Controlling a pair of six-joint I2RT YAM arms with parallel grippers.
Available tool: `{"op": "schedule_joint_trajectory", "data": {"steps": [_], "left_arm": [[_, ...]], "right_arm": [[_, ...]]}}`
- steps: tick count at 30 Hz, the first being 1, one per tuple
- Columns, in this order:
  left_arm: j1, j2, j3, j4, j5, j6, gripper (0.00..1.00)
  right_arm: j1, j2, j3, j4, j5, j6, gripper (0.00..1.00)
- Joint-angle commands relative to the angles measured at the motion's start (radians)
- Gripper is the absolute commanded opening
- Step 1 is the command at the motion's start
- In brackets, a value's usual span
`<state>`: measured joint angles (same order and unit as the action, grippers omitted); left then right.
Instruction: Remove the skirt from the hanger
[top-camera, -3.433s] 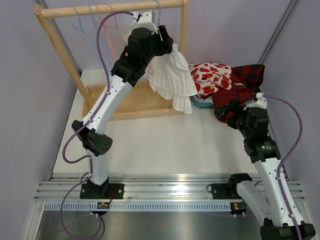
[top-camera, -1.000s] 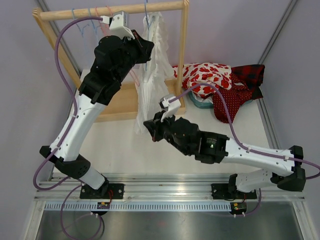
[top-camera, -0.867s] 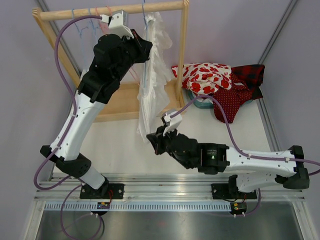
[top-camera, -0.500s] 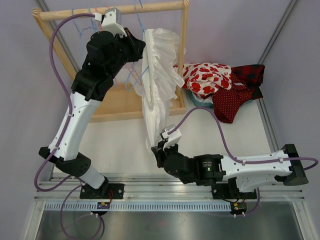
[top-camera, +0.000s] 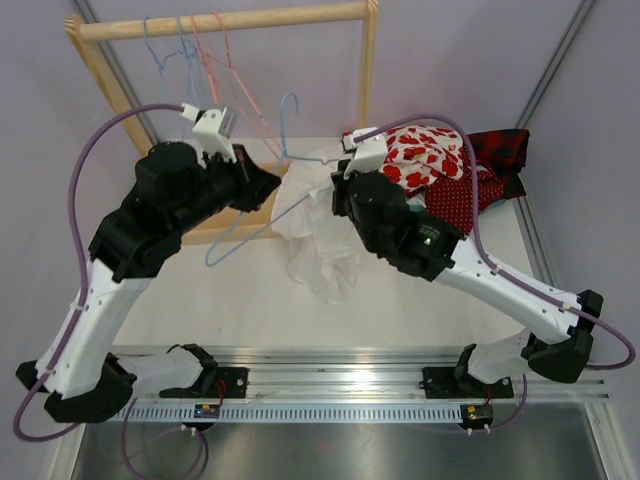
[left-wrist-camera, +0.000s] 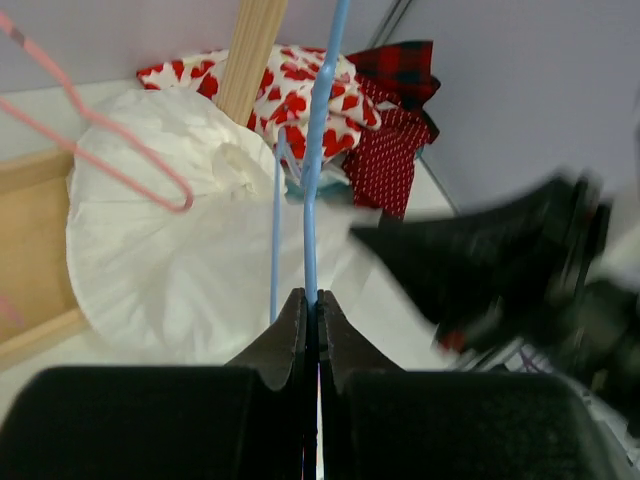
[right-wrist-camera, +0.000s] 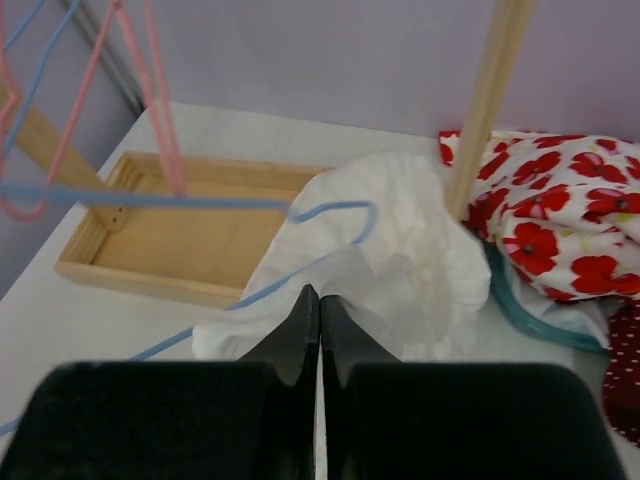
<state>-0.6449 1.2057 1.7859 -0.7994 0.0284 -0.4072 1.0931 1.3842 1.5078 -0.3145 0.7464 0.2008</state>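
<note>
My left gripper (top-camera: 266, 188) is shut on the wire of the blue hanger (top-camera: 262, 222), held off the rail; its jaws (left-wrist-camera: 312, 300) pinch the blue wire (left-wrist-camera: 318, 150). The white skirt (top-camera: 318, 238) hangs bunched low beside the hanger. My right gripper (top-camera: 333, 196) is shut on a fold of the skirt (right-wrist-camera: 420, 270), jaws closed at the cloth (right-wrist-camera: 320, 292). The hanger's hook (right-wrist-camera: 335, 212) lies over the skirt there. I cannot tell whether the skirt still clings to the hanger. The skirt also fills the left wrist view (left-wrist-camera: 170, 250).
The wooden rack's rail (top-camera: 220, 20) carries several pink and blue hangers (top-camera: 190, 55); its base tray (top-camera: 215, 225) sits behind my left gripper, its right post (top-camera: 367, 70) just behind the skirt. A pile of red clothes (top-camera: 440, 160) lies at the back right.
The left gripper has brought the blue hanger off the rail, down and forward. The right gripper has swung from the front up to the back with the skirt, which is now bunched.
</note>
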Motion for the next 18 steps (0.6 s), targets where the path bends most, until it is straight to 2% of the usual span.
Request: {"op": "schedule_joint_trajectory", "data": {"steps": [1, 2, 3, 5, 7, 9, 10, 12, 13, 15, 16, 18], "left_arm": [[-0.004, -0.144, -0.123, -0.030, -0.008, 0.022, 0.00], [-0.004, -0.168, -0.163, -0.044, -0.018, 0.022, 0.00], [-0.004, -0.210, -0.178, -0.052, -0.025, 0.022, 0.00], [-0.004, -0.242, -0.209, -0.061, -0.050, 0.013, 0.00], [-0.004, -0.287, -0.250, -0.057, -0.045, 0.004, 0.00], [-0.004, -0.305, -0.276, -0.044, -0.036, -0.007, 0.00], [-0.004, -0.317, -0.281, -0.040, -0.035, -0.010, 0.00], [-0.006, -0.324, -0.292, -0.034, -0.035, -0.009, 0.00], [-0.006, -0.322, -0.293, -0.034, -0.035, -0.005, 0.00], [-0.006, -0.321, -0.298, -0.027, -0.035, 0.011, 0.00], [-0.006, -0.319, -0.307, -0.017, -0.035, 0.014, 0.00], [-0.006, -0.305, -0.309, -0.008, -0.035, 0.025, 0.00]], "right_arm": [[-0.139, -0.037, 0.118, -0.087, -0.135, -0.097, 0.00], [-0.236, -0.059, 0.123, -0.095, -0.171, -0.087, 0.00], [-0.278, -0.080, 0.124, -0.090, -0.233, -0.078, 0.00], [-0.358, -0.117, 0.169, -0.089, -0.263, -0.077, 0.00], [-0.435, -0.106, 0.297, -0.123, -0.277, -0.109, 0.00], [-0.501, -0.038, 0.417, -0.181, -0.275, -0.178, 0.00], [-0.533, 0.023, 0.536, -0.198, -0.281, -0.193, 0.00], [-0.626, 0.093, 0.662, -0.272, -0.367, -0.195, 0.00], [-0.722, 0.167, 0.793, -0.299, -0.399, -0.176, 0.00], [-0.821, 0.229, 0.903, -0.319, -0.465, -0.135, 0.00], [-0.913, 0.280, 0.986, -0.316, -0.484, -0.079, 0.00], [-0.972, 0.327, 1.057, -0.286, -0.504, -0.028, 0.00]]}}
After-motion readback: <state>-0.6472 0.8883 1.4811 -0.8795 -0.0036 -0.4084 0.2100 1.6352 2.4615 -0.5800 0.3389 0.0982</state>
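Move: The right fingers already hold the white skirt. The clothes pile on the basket lies about 25 cm ahead of this hand, 28 cm to its right and 30 cm below; the blue hanger's middle is some 10 cm left, 2 cm ahead and roughly level, and the rack's right post about 20 cm ahead, 6 cm right. From the left hand, which holds that hanger, the pile is around 28 cm ahead, 38 cm right and 36 cm below. Sweeping fast to its right, the right arm carries the pinched white skirt about 28 cm that way, towards the clothes pile, edging forward too and then climbing steeply, some 23 cm in all, as the fingers swing clockwise and tip upward. The left hand keeps its grip on the blue hanger and draws it about 10 cm back, left and down, away from the skirt, slowing to a near stop. ##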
